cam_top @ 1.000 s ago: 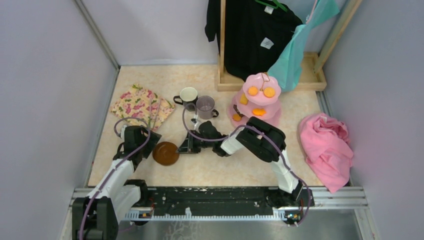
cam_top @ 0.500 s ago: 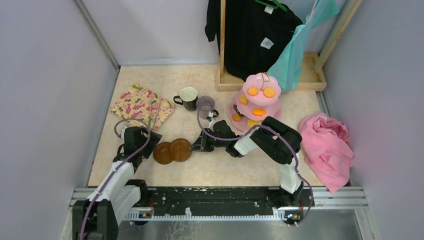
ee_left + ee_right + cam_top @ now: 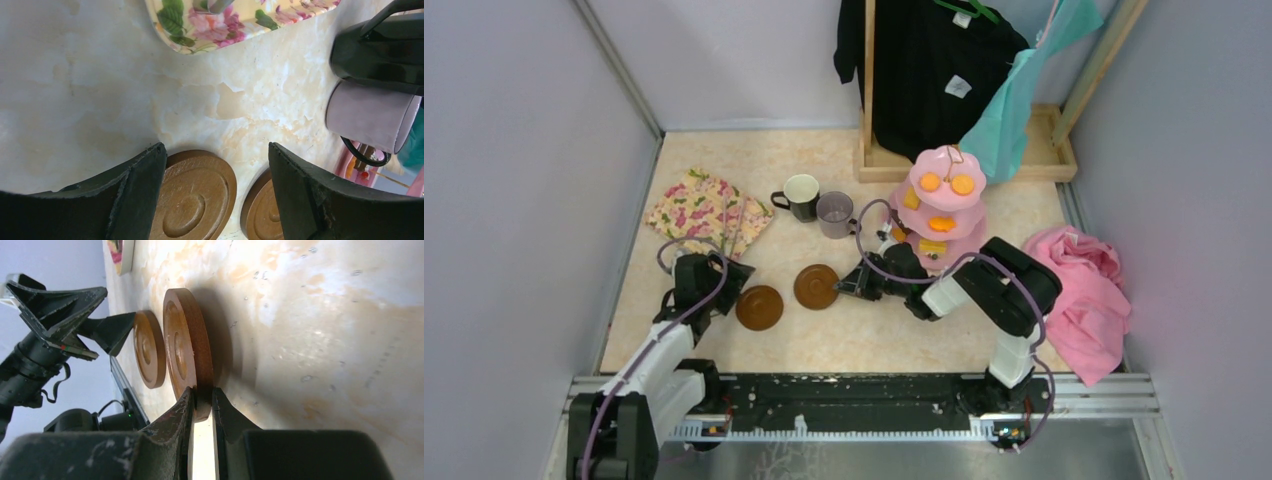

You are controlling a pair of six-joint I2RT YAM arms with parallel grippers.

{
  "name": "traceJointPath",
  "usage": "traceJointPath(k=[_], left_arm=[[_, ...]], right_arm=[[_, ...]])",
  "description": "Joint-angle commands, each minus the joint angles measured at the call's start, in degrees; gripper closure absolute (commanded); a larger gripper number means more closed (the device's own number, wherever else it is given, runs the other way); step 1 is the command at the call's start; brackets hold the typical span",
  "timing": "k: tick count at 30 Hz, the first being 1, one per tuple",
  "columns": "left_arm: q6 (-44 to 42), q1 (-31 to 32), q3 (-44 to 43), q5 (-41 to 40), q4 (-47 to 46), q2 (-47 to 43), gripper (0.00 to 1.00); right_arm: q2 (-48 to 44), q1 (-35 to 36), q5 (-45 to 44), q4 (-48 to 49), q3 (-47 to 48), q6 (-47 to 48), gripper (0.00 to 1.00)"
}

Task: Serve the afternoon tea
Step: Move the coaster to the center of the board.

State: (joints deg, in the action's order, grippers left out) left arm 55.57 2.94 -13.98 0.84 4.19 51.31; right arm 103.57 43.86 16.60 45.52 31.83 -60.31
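Two round brown coasters lie apart on the marble table. The left coaster (image 3: 759, 307) (image 3: 192, 200) sits under my left gripper (image 3: 736, 285) (image 3: 217, 150), which is open and touches its edge. My right gripper (image 3: 844, 285) (image 3: 202, 395) is shut on the rim of the right coaster (image 3: 816, 286) (image 3: 187, 350). Behind them a black mug (image 3: 799, 196) (image 3: 380, 50) and a smoky translucent mug (image 3: 835, 213) (image 3: 370, 115) stand side by side. The pink three-tier stand (image 3: 939, 205) carries orange snacks (image 3: 931, 181).
A flower-patterned tray (image 3: 707, 210) (image 3: 225, 25) lies at the back left. A crumpled pink cloth (image 3: 1079, 285) sits at the right edge. A wooden rack with hanging clothes (image 3: 944, 60) stands at the back. Grey walls close in both sides.
My right gripper has pulled one coaster to the right, off the other, so the two now lie apart. The left arm has barely moved.
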Motion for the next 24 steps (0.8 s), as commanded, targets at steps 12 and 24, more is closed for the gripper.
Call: traceJointPath(k=[12,24], left_arm=[[2.1,6.5,0.3,0.8,0.7,12.9,0.18],[0.0,7.1,-4.2,-6.5,12.8,1.0,0.18]], right_arm=[[-12.1,-3.9,-8.5,-0.3,-9.0,-0.8,0.92],[-13.8,-3.9,-9.7,-3.4,-12.7,-1.3,0.56]])
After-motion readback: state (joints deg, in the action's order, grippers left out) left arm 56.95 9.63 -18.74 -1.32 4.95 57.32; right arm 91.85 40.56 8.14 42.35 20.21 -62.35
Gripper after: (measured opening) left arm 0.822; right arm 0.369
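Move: The held coaster's middle is some 4 cm left of the right hand, gripped by its right rim, and its spot mid-table lies about 2 cm right of that hand and 3 cm below. From the right hand, the grey mug stands 15 cm ahead, the cake stand 11 cm ahead and 21 cm right. The second coaster lies about 5 cm right of the left hand and 4 cm back; the held one is 17 cm to the left hand's right, level with it. The coaster, still pinched by its rim, is carried low to the right by the right hand, about 6 cm, with some 10 degrees of clockwise turn; at the end that hand dips slightly and its fingers open to let the coaster go. The left hand, wide open, nudges the second coaster as it swings 3–4 cm right and 2 cm forward, then starts back. ##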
